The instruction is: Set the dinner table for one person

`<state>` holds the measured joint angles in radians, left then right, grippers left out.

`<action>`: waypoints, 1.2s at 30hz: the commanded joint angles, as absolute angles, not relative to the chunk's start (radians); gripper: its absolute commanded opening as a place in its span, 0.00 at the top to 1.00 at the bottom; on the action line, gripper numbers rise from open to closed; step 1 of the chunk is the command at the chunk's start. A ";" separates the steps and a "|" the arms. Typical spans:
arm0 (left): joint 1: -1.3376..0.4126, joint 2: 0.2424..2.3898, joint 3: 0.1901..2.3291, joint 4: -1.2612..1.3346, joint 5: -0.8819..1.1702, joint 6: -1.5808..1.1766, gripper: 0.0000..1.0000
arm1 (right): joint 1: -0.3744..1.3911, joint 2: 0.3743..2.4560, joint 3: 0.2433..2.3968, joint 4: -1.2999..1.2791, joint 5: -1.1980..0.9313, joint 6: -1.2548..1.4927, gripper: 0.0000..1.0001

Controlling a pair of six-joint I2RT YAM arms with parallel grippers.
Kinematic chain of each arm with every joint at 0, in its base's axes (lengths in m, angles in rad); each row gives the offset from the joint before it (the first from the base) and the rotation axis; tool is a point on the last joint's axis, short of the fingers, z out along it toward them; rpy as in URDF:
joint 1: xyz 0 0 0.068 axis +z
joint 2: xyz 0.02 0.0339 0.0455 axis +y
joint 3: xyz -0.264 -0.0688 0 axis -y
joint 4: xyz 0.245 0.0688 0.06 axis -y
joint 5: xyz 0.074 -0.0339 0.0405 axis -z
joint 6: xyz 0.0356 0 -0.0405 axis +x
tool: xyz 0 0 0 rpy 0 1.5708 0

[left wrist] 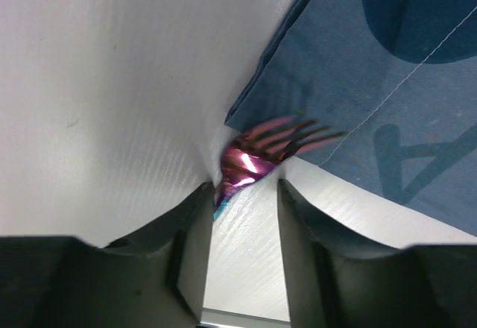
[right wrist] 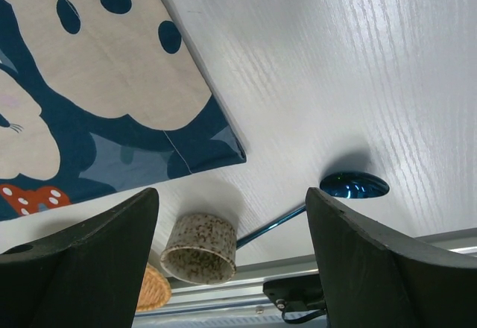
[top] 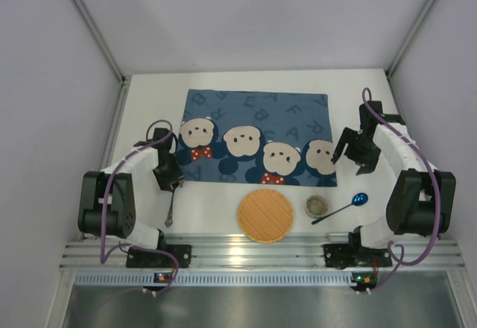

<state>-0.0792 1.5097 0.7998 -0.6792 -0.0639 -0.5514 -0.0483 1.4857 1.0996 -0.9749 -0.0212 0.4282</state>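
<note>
The white dinner table (top: 149, 104) carries a blue bear-print mat (top: 253, 112). A fork (top: 170, 207) lies just off the mat's near left corner, and its iridescent pink tines (left wrist: 261, 153) rest against the mat's edge (left wrist: 387, 82). My left gripper (top: 176, 183) is low over the fork's neck. Its fingers (left wrist: 190, 224) stand apart with bare table between them, and the neck touches the left fingertip. My right gripper (top: 350, 156) hovers open and empty by the mat's right edge, above a speckled cup (right wrist: 200, 248) and a blue spoon (right wrist: 354, 185).
A round wicker plate (top: 265, 215) sits near the front edge, with the speckled cup (top: 317, 206) and the blue spoon (top: 350, 205) to its right. The aluminium rail (top: 253, 250) with the arm bases runs along the near edge. Enclosure walls stand on both sides.
</note>
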 commanded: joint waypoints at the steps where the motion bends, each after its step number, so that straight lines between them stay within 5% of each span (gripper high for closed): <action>1: -0.067 1.600 0.729 -0.591 -0.084 -0.580 0.58 | -0.051 1.442 1.109 -0.996 -0.003 0.413 0.20; 10: -0.052 1.683 0.831 -0.598 -0.136 -0.499 1.00 | -0.052 1.451 1.097 -0.991 -0.003 0.407 0.20; 31: -0.029 1.421 1.096 -0.856 -0.111 -0.292 1.00 | -0.054 1.476 1.086 -0.963 -0.005 0.414 0.21; 36: -0.031 1.433 1.183 -0.696 0.046 -0.249 1.00 | -0.054 1.489 1.077 -0.954 -0.012 0.414 0.22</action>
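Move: The fork's neck is already between the left gripper's open fingers, near the table. Its middle lies about 6 cm back and 1 cm to the left, and its tines reach over the placemat's near left corner. The placemat's middle is some 15 cm ahead and 27 cm right; the round orange mat is about 10 cm back and 30 cm right. From the idle right hand, the fork is roughly 58 cm left, 9 cm back and 8 cm lower. Close the left gripper fully on the fork's neck down at table height, easing it forward a couple of centimetres along the placemat's left corner as the fork comes into line with the fingers. Then, with the pinch kept, lift it fast, about 10 cm up and on forward some 5 cm more, swinging the fingertips forward about 15 degrees and turning slightly clockwise. ##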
